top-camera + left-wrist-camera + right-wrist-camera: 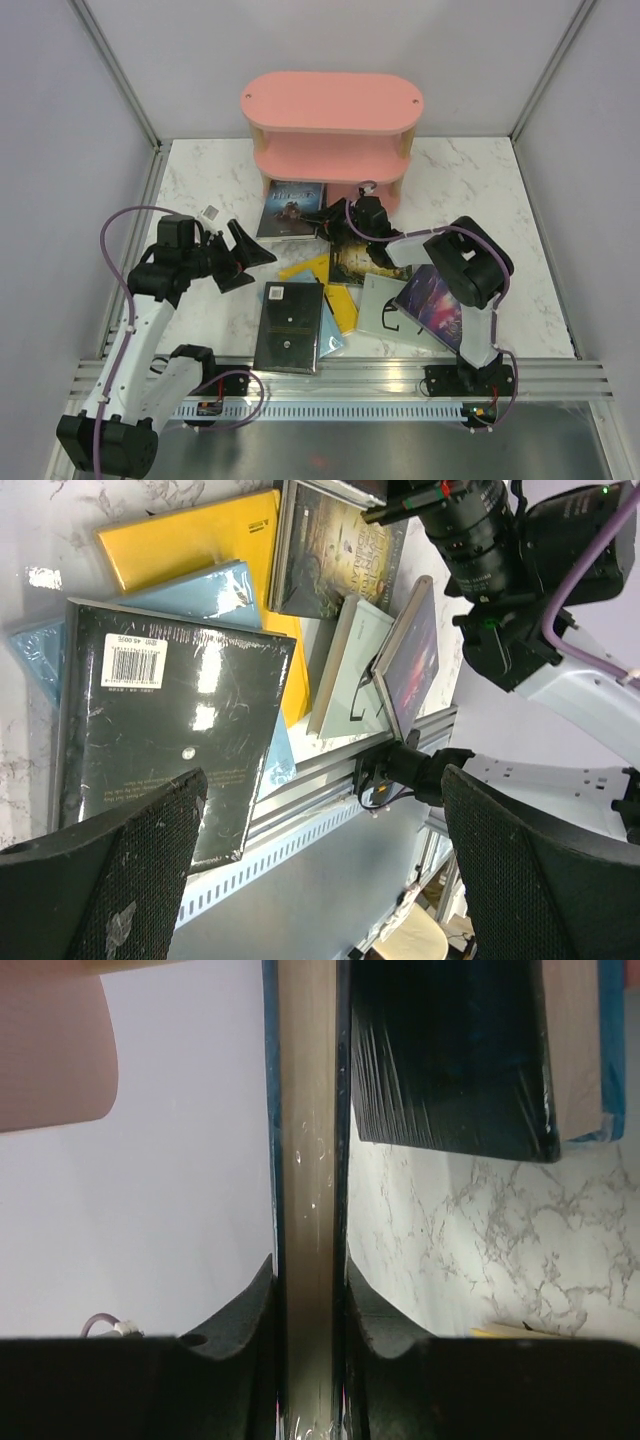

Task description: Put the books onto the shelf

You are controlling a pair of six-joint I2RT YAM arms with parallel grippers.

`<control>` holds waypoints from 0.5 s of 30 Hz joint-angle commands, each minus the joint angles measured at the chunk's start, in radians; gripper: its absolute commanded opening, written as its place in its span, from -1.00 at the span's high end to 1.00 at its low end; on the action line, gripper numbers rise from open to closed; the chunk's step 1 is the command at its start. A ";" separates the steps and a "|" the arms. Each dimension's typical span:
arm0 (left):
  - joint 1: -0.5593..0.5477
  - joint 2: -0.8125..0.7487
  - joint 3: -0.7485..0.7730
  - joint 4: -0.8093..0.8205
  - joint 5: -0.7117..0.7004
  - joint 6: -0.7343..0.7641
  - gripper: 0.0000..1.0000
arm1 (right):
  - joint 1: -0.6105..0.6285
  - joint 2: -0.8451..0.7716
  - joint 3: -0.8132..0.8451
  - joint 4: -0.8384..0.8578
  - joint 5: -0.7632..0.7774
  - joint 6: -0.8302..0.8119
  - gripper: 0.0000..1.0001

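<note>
The pink shelf stands at the back of the table. My right gripper is in front of its lowest board, shut on a thin blue-covered book held flat by its edge, its pages facing the wrist camera. My left gripper hovers open and empty, left of the pile. On the table lie a black book, a yellow one, a dark green-gold one, a pale grey-green one and a purple galaxy one. The dark fantasy book is the one in my right gripper.
The marble table is walled at the back and on both sides. An aluminium rail runs along the near edge. In the left wrist view, the black book overlaps a pale blue book and reaches the rail.
</note>
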 commanded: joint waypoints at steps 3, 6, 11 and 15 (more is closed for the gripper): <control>0.005 -0.037 0.064 -0.075 -0.025 0.066 -1.00 | -0.101 0.000 0.079 0.145 -0.029 -0.016 1.00; 0.005 -0.048 0.049 -0.080 -0.042 0.078 -1.00 | -0.131 0.011 0.109 0.064 -0.069 -0.073 1.00; 0.005 -0.045 0.052 -0.083 -0.050 0.092 -1.00 | -0.144 0.092 0.201 0.019 -0.104 -0.105 1.00; 0.005 -0.048 0.048 -0.086 -0.054 0.097 -1.00 | -0.162 0.156 0.250 0.024 -0.101 -0.102 1.00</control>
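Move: The held book is gripped at its right edge, and the place it is going to, the middle of the shelf's bottom tier, lies about 8 cm ahead of the right hand, 2 cm to its right and 7 cm lower. The book already shelved there sits some 6 cm ahead, 5 cm left and 5 cm lower; the gold book lies about 9 cm back and 11 cm right, 7 cm below. From the left hand the bottom tier is roughly 22 cm ahead, 20 cm right and 15 cm down. The held book, still pinched at its right edge by the right hand, is first eased rightwards, then slid mainly forward into the bottom tier over the book already there. The right hand travels about 7 cm forward and some 3 cm to the right, nearly level, speeding up after a slow start, with its wrist hardly turning and its grip kept. ##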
